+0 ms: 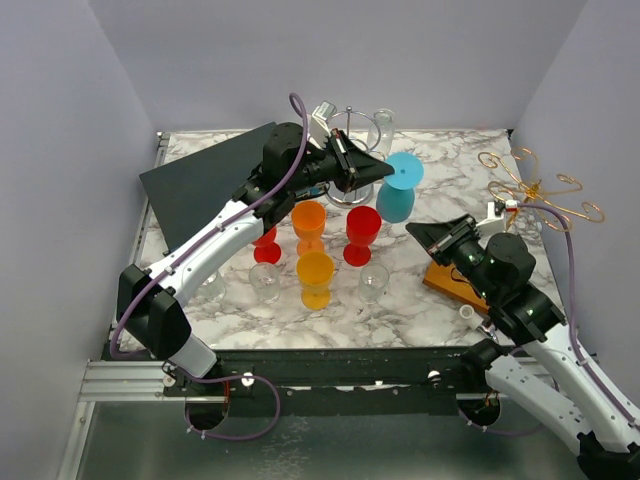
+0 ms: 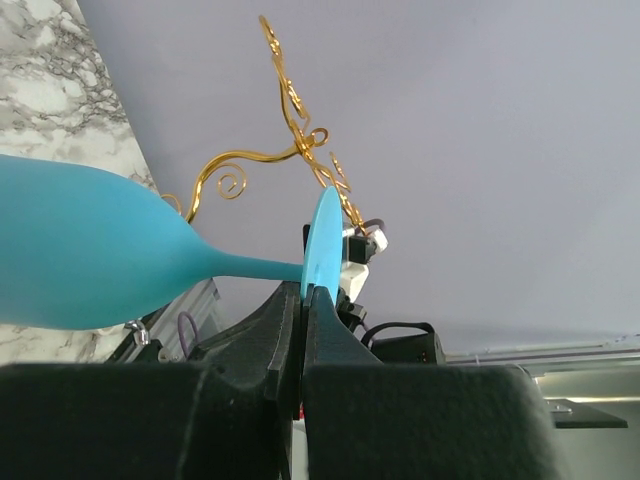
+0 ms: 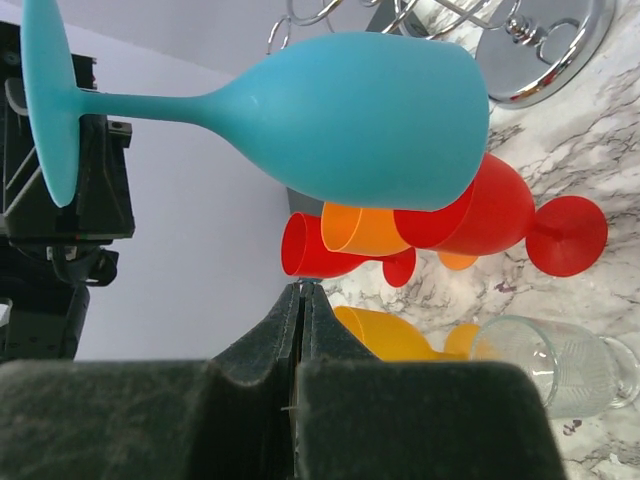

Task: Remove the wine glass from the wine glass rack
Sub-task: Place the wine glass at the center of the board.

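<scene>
A blue wine glass (image 1: 398, 200) hangs upside down above the marble table, its foot uppermost. My left gripper (image 1: 385, 172) is shut on the rim of that foot; the left wrist view shows the thin blue disc pinched between its jaws (image 2: 305, 292), with the bowl (image 2: 90, 260) off to the left. A gold wire wine glass rack (image 1: 540, 188) stands at the right edge, apart from the glass, and its curls (image 2: 290, 110) show behind the foot. My right gripper (image 1: 415, 232) is shut on nothing, just below the blue bowl (image 3: 350, 120) and pointing towards the middle of the table (image 3: 303, 285).
Red (image 1: 362, 232), orange (image 1: 309, 225) and yellow (image 1: 315, 275) glasses and two clear ones (image 1: 373, 283) stand mid-table. A chrome rack (image 1: 348, 122) with a clear glass is at the back. A dark mat (image 1: 205, 180) lies back left. A wooden block (image 1: 450, 282) sits under the right arm.
</scene>
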{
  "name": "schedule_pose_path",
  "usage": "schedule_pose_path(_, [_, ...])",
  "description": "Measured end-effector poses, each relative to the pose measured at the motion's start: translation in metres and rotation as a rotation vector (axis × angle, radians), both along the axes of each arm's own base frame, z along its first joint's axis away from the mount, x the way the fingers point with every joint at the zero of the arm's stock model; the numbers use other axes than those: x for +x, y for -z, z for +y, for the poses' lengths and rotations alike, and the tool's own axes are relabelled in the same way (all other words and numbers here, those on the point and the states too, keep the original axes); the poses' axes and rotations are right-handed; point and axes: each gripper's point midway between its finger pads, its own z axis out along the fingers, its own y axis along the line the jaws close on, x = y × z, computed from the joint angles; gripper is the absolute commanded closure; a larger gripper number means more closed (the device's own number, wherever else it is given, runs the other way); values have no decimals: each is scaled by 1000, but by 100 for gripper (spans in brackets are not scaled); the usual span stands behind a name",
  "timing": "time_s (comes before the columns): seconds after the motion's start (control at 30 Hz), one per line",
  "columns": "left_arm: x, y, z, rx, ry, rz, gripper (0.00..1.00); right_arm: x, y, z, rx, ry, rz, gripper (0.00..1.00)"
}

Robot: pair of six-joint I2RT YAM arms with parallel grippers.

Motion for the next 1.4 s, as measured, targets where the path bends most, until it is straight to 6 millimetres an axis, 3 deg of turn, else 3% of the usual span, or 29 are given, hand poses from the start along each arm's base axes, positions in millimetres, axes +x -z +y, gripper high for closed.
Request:
schedule_pose_path(0.3, [0, 1, 0, 2, 0, 4, 100, -1, -17, 9, 106, -30, -7, 100])
schedule_pose_path(0.83, [0, 2, 0, 5, -3, 8, 100, -3, -65, 25, 392, -109, -103, 100])
schedule_pose_path(1.07, [0, 2, 0, 6, -3, 7, 100, 2, -73, 36, 466, -158, -116, 100])
schedule_pose_path(1.23, [0, 2, 0, 6, -3, 7, 100, -1, -82, 35, 528, -173, -152, 100])
schedule_pose_path(1.4, [0, 2, 0, 6, -3, 7, 100, -7, -77, 32, 597, -190, -174, 100])
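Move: My left hand already holds the upside-down blue wine glass by its foot; the glass's middle lies about 8 cm below that hand, 1 cm ahead and 3 cm to its right. From my empty right hand that middle is some 7 cm ahead, 2 cm left and about level, the foot roughly 10 cm higher. The red glass stands about 11 cm ahead, 10 cm left and 21 cm below; the clear glass about 1 cm ahead, 6 cm left and 23 cm below. I bring my right hand up beside the hanging blue glass towards its foot, about 8 cm, drifting some 3 cm left, fingers kept shut. On the way I roll that hand so its left side rises, some 35 degrees, and nose it slightly up and to the left. My left hand stays put and keeps its pinch on the foot. ##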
